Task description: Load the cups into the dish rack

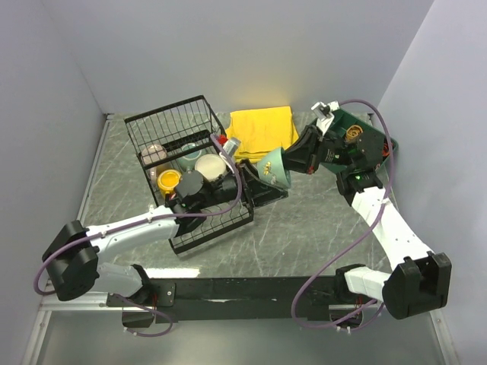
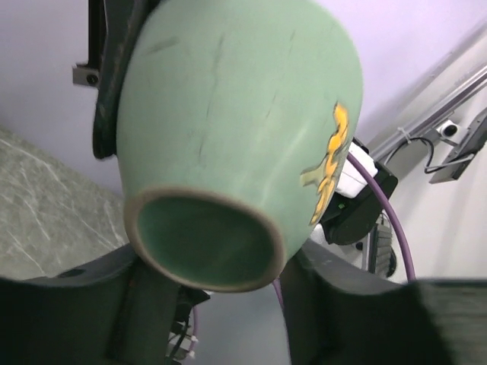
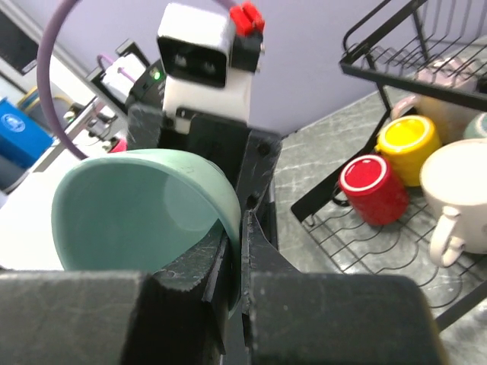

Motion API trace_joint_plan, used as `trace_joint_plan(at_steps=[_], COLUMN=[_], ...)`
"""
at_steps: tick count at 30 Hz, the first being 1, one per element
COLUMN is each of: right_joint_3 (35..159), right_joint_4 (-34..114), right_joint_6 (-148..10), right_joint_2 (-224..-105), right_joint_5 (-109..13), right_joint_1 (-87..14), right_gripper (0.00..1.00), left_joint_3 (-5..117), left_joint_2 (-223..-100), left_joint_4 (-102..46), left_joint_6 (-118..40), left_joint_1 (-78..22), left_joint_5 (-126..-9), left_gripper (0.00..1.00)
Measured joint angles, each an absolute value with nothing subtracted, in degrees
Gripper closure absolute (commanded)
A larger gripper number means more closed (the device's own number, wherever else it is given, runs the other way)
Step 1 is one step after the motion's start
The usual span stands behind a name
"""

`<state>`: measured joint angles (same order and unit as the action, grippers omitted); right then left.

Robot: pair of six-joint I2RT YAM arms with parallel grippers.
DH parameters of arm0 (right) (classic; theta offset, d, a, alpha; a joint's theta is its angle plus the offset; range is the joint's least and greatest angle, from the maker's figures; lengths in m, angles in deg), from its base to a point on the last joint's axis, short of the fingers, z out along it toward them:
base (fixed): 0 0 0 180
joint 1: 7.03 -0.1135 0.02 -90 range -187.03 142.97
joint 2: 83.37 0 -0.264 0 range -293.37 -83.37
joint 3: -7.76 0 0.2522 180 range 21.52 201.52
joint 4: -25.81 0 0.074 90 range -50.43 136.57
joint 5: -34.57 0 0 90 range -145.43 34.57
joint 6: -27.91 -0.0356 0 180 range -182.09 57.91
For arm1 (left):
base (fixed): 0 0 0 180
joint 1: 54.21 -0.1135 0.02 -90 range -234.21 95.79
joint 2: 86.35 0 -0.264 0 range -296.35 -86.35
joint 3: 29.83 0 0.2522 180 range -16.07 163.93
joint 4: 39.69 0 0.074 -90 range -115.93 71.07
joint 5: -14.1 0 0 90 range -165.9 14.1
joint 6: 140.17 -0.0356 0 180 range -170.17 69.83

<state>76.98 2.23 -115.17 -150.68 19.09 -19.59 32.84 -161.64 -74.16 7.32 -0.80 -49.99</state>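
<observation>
A teal cup point(image 1: 275, 169) with a yellow motif hangs in the air to the right of the black wire dish rack point(image 1: 175, 122). My right gripper point(image 1: 295, 158) is shut on its rim point(image 3: 228, 220), one finger inside the cup point(image 3: 137, 205) and one outside. My left gripper point(image 1: 260, 179) reaches in from the rack side. Its fingers point(image 2: 342, 304) flank the foot of the cup point(image 2: 228, 114) closely; whether they press on it I cannot tell. In the rack lie a red cup point(image 3: 373, 188), a yellow cup point(image 3: 409, 141) and a cream cup point(image 3: 456, 182).
A yellow cloth point(image 1: 262, 129) lies to the right of the rack. A green divided tray point(image 1: 369, 144) with a small brown item point(image 1: 352, 135) sits at the back right under my right arm. Walls close in on three sides.
</observation>
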Motion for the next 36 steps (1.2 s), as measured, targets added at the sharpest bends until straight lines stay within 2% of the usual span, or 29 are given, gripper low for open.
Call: trace_joint_plan(at_steps=[2, 3, 5, 6, 10, 13, 14, 16, 17, 20, 26, 36], right_joint_3=[76.76, 76.74, 76.72, 76.72, 76.67, 76.69, 76.69, 76.67, 76.56, 76.41, 76.43, 68.34], right_joint_4=[1.4, 1.07, 0.2, 0.0, 1.68, 5.05, 6.6, 9.88, 11.28, 16.39, 27.8, 43.85], right_joint_6=[-115.3, -115.32, -114.77, -114.73, -113.59, -110.82, -109.53, -106.08, -104.57, -99.47, -87.78, -67.43], right_joint_2=[-150.7, -150.7, -150.68, -150.68, -149.82, -148.6, -148.05, -147.09, -146.79, -145.93, -143.31, -133.39], right_joint_5=[18.02, 17.45, 16.27, 16.27, 15.99, 15.62, 15.46, 15.11, 15.33, 14.83, 12.71, 7.68], right_joint_1=[-19.48, -19.39, -19.24, -19.04, -19.04, -19.22, -19.39, -19.92, -20.05, -20.2, -19.04, -8.95], right_gripper=[1.0, 1.0, 1.0, 1.0, 0.94, 0.79, 0.65, 0.45, 0.26, 0.12, 0.01, 0.0], left_joint_3=[32.95, 33.19, 33.49, 33.62, 33.84, 33.73, 33.51, 33.08, 32.97, 32.44, 30.24, 28.2], left_joint_2=[-162.27, -162.6, -163.08, -163.1, -162.91, -161.97, -161.35, -160.15, -159.34, -156.17, -150.21, -137.47], left_joint_4=[-74.31, -74.16, -73.81, -73.81, -73.64, -72.11, -71.12, -70.01, -69.11, -66.97, -58.58, -32.83], left_joint_6=[7.89, 8.07, 9.2, 9.49, 10.12, 10.06, 9.93, 9.07, 8.79, 7.63, 4.72, -4.68], left_joint_1=[-0.73, -0.69, -0.54, -0.49, -0.38, -0.21, -0.06, 0.29, 0.38, -0.14, -0.1, -0.54], left_joint_5=[-49.48, -49.26, -49.0, -48.94, -48.54, -48.63, -48.76, -49.48, -50.49, -53.7, -57.33, -69.88], left_gripper=[0.7, 0.83, 0.96, 0.99, 0.99, 0.99, 0.99, 0.99, 0.99, 0.99, 0.99, 0.99])
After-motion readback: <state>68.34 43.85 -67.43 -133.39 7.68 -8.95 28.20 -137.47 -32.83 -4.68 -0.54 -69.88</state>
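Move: The mint cup, still pinched by its rim in the right fingers, has its middle about 3 cm ahead of the left hand, 2 cm to its right and 3 cm above. From the right hand it lies some 3 cm back, 3 cm left and 1 cm up. In the rack, far below the left hand, the white mug is roughly 18 cm ahead and 17 cm left, the red mug about 11 cm ahead and 26 cm left. Left pinches the cup, right releases and retreats down-right, left carries the cup some 8 cm left, 5 down. ##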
